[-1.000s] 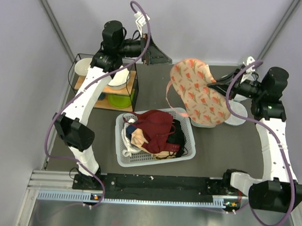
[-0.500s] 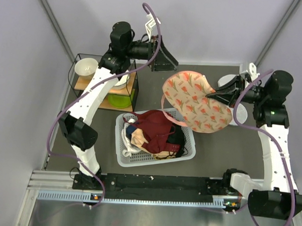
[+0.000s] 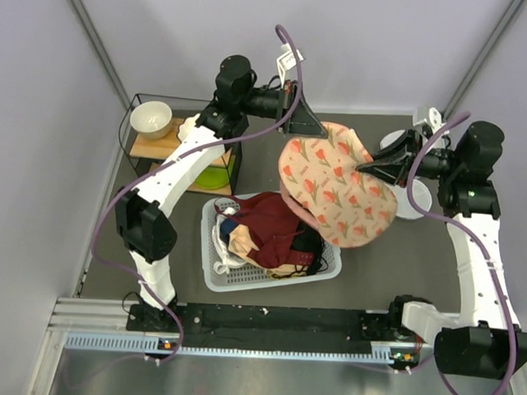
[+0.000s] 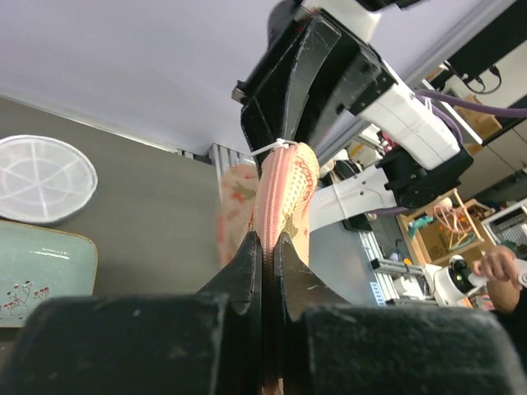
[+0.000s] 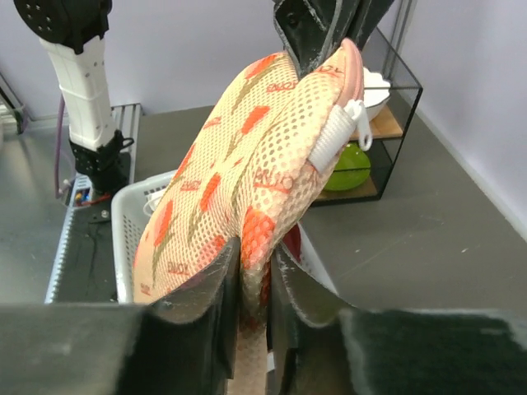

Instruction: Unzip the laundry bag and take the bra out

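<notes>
The laundry bag (image 3: 338, 190), peach-pink with red flowers, hangs in the air over the right end of the basket (image 3: 214, 278). My right gripper (image 3: 364, 167) is shut on its right edge; in the right wrist view (image 5: 254, 262) the jaws pinch the mesh fabric (image 5: 247, 164). My left gripper (image 3: 322, 131) is shut on the bag's upper edge; in the left wrist view (image 4: 268, 247) the jaws clamp the zipper seam (image 4: 284, 185). A white zipper pull (image 5: 333, 136) sits near the bag's top. The bra is hidden.
The white basket holds a maroon garment (image 3: 267, 219), black and pale clothes. A wire shelf (image 3: 174, 145) with a white bowl (image 3: 151, 118) and a green bowl stands back left. White plates (image 3: 416, 200) lie at the right. A mint tray (image 4: 37, 271) lies by a plate.
My left gripper swung right and closed on the bag's upper edge. The right gripper carried the bag left and down, so it now hangs partly over the basket.
</notes>
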`<state>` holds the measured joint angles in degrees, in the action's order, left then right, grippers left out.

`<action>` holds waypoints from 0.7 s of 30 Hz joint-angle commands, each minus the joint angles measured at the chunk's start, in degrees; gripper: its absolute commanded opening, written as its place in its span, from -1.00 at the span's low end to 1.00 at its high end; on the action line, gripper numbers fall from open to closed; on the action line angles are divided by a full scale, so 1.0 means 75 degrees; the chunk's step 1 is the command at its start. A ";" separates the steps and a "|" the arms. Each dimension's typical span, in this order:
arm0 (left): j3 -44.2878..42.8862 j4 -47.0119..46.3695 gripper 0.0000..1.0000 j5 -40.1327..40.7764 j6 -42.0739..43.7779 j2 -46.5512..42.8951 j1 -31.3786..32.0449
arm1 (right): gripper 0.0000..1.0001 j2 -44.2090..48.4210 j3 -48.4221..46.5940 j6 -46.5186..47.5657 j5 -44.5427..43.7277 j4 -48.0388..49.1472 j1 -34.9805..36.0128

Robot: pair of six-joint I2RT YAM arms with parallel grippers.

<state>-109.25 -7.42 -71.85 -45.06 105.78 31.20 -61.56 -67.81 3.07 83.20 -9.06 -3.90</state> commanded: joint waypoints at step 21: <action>0.2016 -0.1097 -1.00 0.1600 0.4483 -0.1997 0.0093 | 0.72 0.1106 0.1423 -0.4617 -0.2888 0.2882 0.0215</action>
<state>-94.98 -9.47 -62.43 -21.58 97.25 31.18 -56.58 -60.58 -24.47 66.37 2.81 -2.74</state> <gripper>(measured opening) 0.044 0.839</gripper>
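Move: Between the two grippers, on the top edge of the laundry bag that both hold, sits the white zip pull: about 5 cm left, 3 cm ahead and 3 cm above the right hand, and about 5 cm right, 2 cm back and slightly below the left. The laundry basket lies some 20 cm left, 5 cm back and 30 cm below the right hand; the green tray is 13 cm ahead, 4 cm right and nearly 40 cm down. Opening wide, the right fingers let go of the bag and stay astride it, the hand dipping and easing back about a centimetre, then edging forward 2 to 3 cm as it rolls its front side down and swings some 15 degrees clockwise. The left hand keeps its pinch on the bag's edge, sinks about 3 cm, drifts slightly forward and rolls about 20 degrees. ##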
